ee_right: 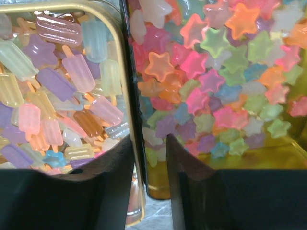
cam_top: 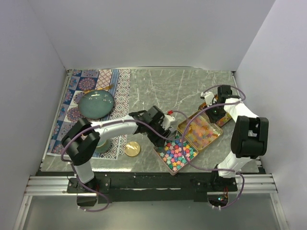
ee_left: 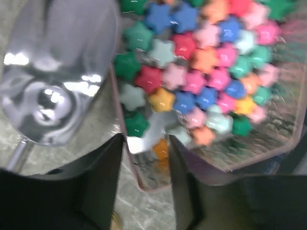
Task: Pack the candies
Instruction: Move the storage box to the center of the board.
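Opaque star candies (cam_top: pixel 178 153) (ee_left: pixel 201 67) fill a rose metal tin (cam_top: pixel 160 152) (ee_left: pixel 139 184). My left gripper (cam_top: pixel 167 140) (ee_left: pixel 146 143) is open and straddles the wall by that tin's left corner, one finger outside the wall and one over the inside. Translucent star candies (cam_top: pixel 200 130) (ee_right: pixel 225 72) lie in a gold tin (cam_top: pixel 181 128) (ee_right: pixel 249 158). Beside it a second gold tin (ee_right: pixel 122 57) holds popsicle-shaped candies (ee_right: pixel 57 86). My right gripper (cam_top: pixel 210 115) (ee_right: pixel 149 143) is open, its fingers either side of the two tins' adjoining walls.
A shiny metal scoop (ee_left: pixel 53 76) lies on the marble just left of the rose tin. A teal plate (cam_top: pixel 96 104) sits on a patterned mat (cam_top: pixel 72 96) at the back left. A round gold disc (cam_top: pixel 133 149) lies near the front edge.
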`<state>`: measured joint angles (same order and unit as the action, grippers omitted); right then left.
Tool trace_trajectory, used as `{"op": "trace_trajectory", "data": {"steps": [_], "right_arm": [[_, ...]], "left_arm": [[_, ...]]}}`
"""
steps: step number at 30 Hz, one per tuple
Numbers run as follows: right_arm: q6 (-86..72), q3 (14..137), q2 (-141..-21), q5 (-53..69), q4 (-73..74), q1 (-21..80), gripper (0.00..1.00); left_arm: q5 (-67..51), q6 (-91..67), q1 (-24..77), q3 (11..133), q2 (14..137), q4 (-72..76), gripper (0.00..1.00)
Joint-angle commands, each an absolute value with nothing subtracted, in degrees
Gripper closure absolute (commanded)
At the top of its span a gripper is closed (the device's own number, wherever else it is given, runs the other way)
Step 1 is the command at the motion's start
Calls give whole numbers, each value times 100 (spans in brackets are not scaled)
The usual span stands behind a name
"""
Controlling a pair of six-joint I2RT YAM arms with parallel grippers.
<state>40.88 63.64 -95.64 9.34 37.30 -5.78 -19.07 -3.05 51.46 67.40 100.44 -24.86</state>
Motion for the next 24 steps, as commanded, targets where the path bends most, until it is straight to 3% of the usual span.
{"op": "trace_trajectory", "data": {"steps": [1, 2, 4, 8, 9, 15, 24], "right_arm": [[3929, 6653, -9791, 783, 3718, -563, 69], [3903, 6653, -9800, 747, 3700, -571, 70], [3797, 6680, -9835, 712, 3718, -563, 72], [3709, 6776, -9914, 791, 3797, -536, 79], [3700, 6802, -9931, 800, 3806, -527, 85], [3560, 7109, -10239, 844, 3937, -194, 100], [3024, 8462, -11126, 1107, 4324, 193, 100]], "left_arm": [[-1047, -510, 5186, 7022, 10318, -2434, 62], [-994, -518, 5194, 7066, 10362, -2461, 74], [-871, -580, 5168, 7136, 10476, -2452, 89], [-686, -607, 5089, 7321, 10634, -2461, 97], [-633, -580, 5054, 7391, 10696, -2452, 99], [-483, -370, 4518, 7830, 11047, -2478, 99], [-475, 210, 3788, 8771, 11671, -2532, 99]]}}
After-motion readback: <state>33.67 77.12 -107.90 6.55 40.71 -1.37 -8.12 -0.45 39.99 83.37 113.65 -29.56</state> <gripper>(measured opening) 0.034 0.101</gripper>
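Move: The left hand hovers over the storage box's left wall: the hard-candy tray's middle lies about 8 cm right, 5 cm back and 3 cm below. The scoop's bowl is roughly 5 cm ahead and 2 cm right, the gold disc some 14 cm left and 3 cm back. The right hand hovers over the wall between two trays: the popsicle tray's middle is about 7 cm left and 5 cm back, the gummy-star tray's about 4 cm ahead and 2 cm right. Straight down first: the left hand sinks about 2 cm and the right about 1 cm, fingers closing to pinch the box's left wall and the double wall between popsicles and gummy stars. Both then draw the box forward and slightly left across the table, left hand about 13 cm and turning some 15 degrees counter-clockwise, the later-starting right about 5 cm. ##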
